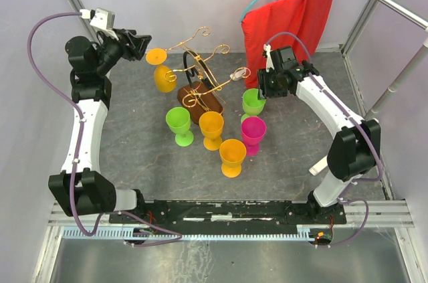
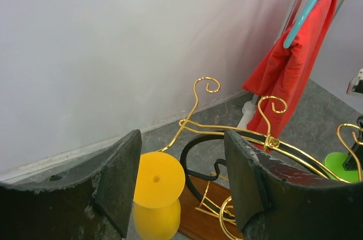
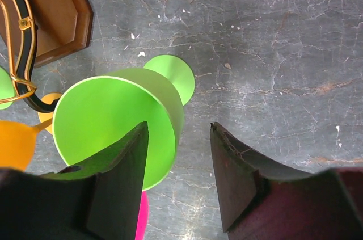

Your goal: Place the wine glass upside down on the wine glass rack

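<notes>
The wine glass rack is gold wire on a brown wooden base, mid-table. A yellow wine glass hangs upside down on its left arm. In the left wrist view its round foot shows just past and between the fingers of my left gripper, which is open and not touching it. My right gripper is open over an upright green wine glass. Its left finger is over the bowl, the right one outside, and the rim's wall stands between them.
Upright glasses stand in front of the rack: green, orange, orange and magenta. A red cloth hangs on a turquoise hanger at the back right. Metal frame poles run along the right side.
</notes>
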`<state>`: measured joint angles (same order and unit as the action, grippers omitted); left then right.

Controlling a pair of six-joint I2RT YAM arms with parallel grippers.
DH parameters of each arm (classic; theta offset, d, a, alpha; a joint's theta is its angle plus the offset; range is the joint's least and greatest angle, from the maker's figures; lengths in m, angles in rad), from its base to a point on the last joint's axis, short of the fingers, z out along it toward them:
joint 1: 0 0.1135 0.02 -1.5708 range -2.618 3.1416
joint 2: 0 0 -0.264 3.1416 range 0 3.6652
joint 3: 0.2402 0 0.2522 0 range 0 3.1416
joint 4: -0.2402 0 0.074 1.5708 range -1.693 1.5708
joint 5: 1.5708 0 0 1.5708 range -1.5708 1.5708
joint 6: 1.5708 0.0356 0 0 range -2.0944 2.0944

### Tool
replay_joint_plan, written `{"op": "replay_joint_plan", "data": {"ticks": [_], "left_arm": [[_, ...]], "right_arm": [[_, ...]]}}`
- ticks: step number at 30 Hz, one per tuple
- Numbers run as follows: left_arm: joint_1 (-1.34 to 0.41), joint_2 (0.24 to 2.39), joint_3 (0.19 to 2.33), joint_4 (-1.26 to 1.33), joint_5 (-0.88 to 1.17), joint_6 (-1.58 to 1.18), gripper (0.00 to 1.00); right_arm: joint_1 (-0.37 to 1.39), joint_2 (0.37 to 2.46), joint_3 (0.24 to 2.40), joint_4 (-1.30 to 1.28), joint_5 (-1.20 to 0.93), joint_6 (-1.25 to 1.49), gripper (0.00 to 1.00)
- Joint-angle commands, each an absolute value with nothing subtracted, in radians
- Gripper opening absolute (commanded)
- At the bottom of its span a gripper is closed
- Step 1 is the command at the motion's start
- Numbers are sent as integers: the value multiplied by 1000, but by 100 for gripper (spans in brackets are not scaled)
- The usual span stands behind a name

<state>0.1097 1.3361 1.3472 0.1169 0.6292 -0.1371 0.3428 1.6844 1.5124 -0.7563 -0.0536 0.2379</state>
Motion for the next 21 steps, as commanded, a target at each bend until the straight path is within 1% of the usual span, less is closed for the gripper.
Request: {"op": "replay_joint_plan", "data": {"ticks": [1,5,6,7,8,11,14,19,21], "left_arm": [[106,1353,1412,169,628,-169,67],[106,1366,1424,169,626,-176,67],[107,1370,1427,169,626,-182,67],[107,1373,1434,169,625,-188,67],[105,1377,1440,169,624,-196,67],[107,1393,1473,154,621,-231,67],[107,1415,1516,131,605,-276,67],[107,1463,1615,47,564,-397,71],[107,1470,1624,58,559,-460,72]], "right_arm": [[342,1697,1533,-714,-67,245,53],[342,1698,1550,-729,-46,237,37],[341,1696,1555,-736,-39,233,31],[342,1694,1563,-743,-31,229,22],[342,1691,1572,-752,-19,224,16],[342,1685,1615,-796,37,199,2],[342,1670,1683,-859,114,168,1],[342,1640,1840,-994,265,98,1],[341,1614,1888,-1022,328,68,1]]}}
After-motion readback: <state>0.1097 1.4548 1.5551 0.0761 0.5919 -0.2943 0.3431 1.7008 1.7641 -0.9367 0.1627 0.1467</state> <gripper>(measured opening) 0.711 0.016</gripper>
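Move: The green glass by the red cloth stands with its middle about 4 cm left of the right hand, 1 cm back and some 5 cm lower; the open fingers straddle its right wall. From the right hand, the magenta glass is roughly 9 cm back and 3 cm left, the nearer orange glass 15 cm left and 7 cm back, and the rack's wooden base 18 cm left, 5 cm ahead. From the left hand, the green glass lies about 31 cm right, 5 cm back, 29 cm down. Close the right fingers on the green glass's right rim, left finger inside the bowl and right one outside, while sinking barely 1 cm. Once it is pinched, lift about 7 cm, swinging right some 4 cm and slightly forward, the wrist tilting a little. Meanwhile raise the empty, open left hand about 4 cm and forward, away from the hanging orange glass. ##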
